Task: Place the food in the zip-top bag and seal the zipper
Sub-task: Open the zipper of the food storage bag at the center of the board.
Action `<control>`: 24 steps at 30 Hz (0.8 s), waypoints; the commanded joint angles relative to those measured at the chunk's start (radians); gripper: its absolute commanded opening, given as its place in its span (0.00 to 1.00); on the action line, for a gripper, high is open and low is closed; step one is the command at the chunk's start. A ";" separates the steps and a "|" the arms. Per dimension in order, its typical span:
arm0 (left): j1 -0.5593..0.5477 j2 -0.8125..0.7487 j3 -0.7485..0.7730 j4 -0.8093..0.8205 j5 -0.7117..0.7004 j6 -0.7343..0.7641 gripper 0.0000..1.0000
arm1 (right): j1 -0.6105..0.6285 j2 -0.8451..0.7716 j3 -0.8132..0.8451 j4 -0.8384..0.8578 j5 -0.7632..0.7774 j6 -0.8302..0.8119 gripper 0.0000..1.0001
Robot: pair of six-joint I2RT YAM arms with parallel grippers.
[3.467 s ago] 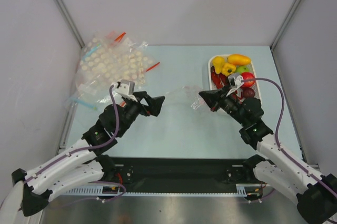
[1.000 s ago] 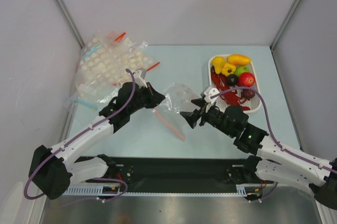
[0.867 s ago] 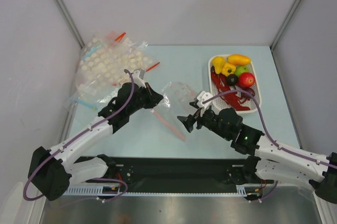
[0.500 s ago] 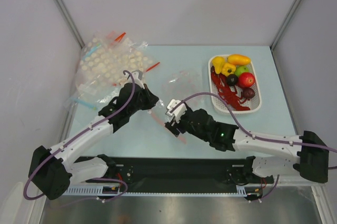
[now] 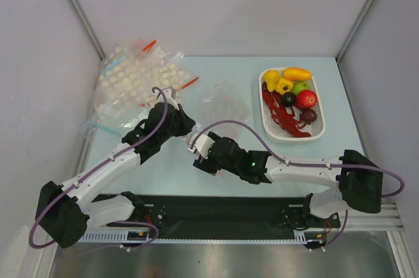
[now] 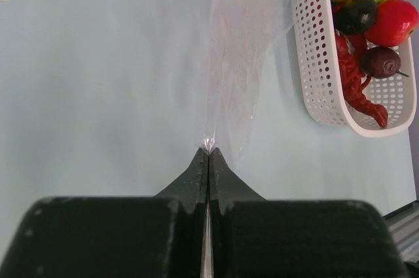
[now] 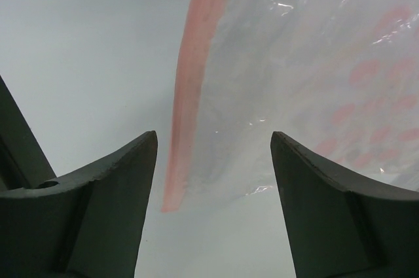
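The zip-top bag [image 5: 222,98] lies clear and crinkled at mid-table, one corner pinched in my left gripper [image 5: 185,123]. In the left wrist view that gripper [image 6: 208,152] is shut on the film, and the bag [image 6: 236,62] stretches away from its tips. My right gripper [image 7: 214,134] stands open just over the pinkish zipper [image 7: 190,88], whose end lies between the fingers without touching them. From above, the right gripper [image 5: 198,157] covers that strip. The food sits in the white basket [image 5: 317,135]: mango [image 5: 296,73], yellow pepper [image 5: 283,85], red apple [image 5: 306,99], lobster [image 5: 285,118].
A heap of clear bags printed with white dots [image 5: 134,78] fills the back left corner. The basket [image 6: 314,82] is to the right of the held bag. My right arm [image 5: 301,172] stretches across the near part of the table.
My right arm has swung left from beside the basket to over the zipper's near end, its jaws gone from shut to open. The left gripper has closed on the bag's corner.
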 commanded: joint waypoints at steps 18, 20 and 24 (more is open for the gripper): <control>0.017 0.010 0.046 -0.008 0.014 -0.020 0.01 | 0.017 0.091 0.078 0.022 0.146 0.002 0.37; 0.018 0.012 0.046 -0.008 0.017 -0.023 0.00 | 0.017 0.085 0.070 0.027 0.154 0.000 0.29; 0.023 0.012 0.043 -0.001 0.038 -0.023 0.01 | 0.017 0.068 0.063 0.045 0.184 0.010 0.03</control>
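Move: Just beneath the right hand's wide-open fingers, about 3 cm down and perhaps a centimetre to the left, lies the bag's pink zipper strip. The bag's clear body spreads from there, centred about 14 cm ahead and 7 cm to the right of this hand; the food basket stands some 16 cm ahead and 27 cm to its right. From the left hand, which already pinches the bag's film, the strip is about 9 cm back, 2 cm right and 5 cm below. Sinking about 2 cm onto the zipper edge, the right hand then slides forward some 2 cm as its wide fingers close almost fully, turning a few degrees clockwise, and pinches the upper pink lip between its tips. The left hand stays practically still and keeps its pinch on the bag. ##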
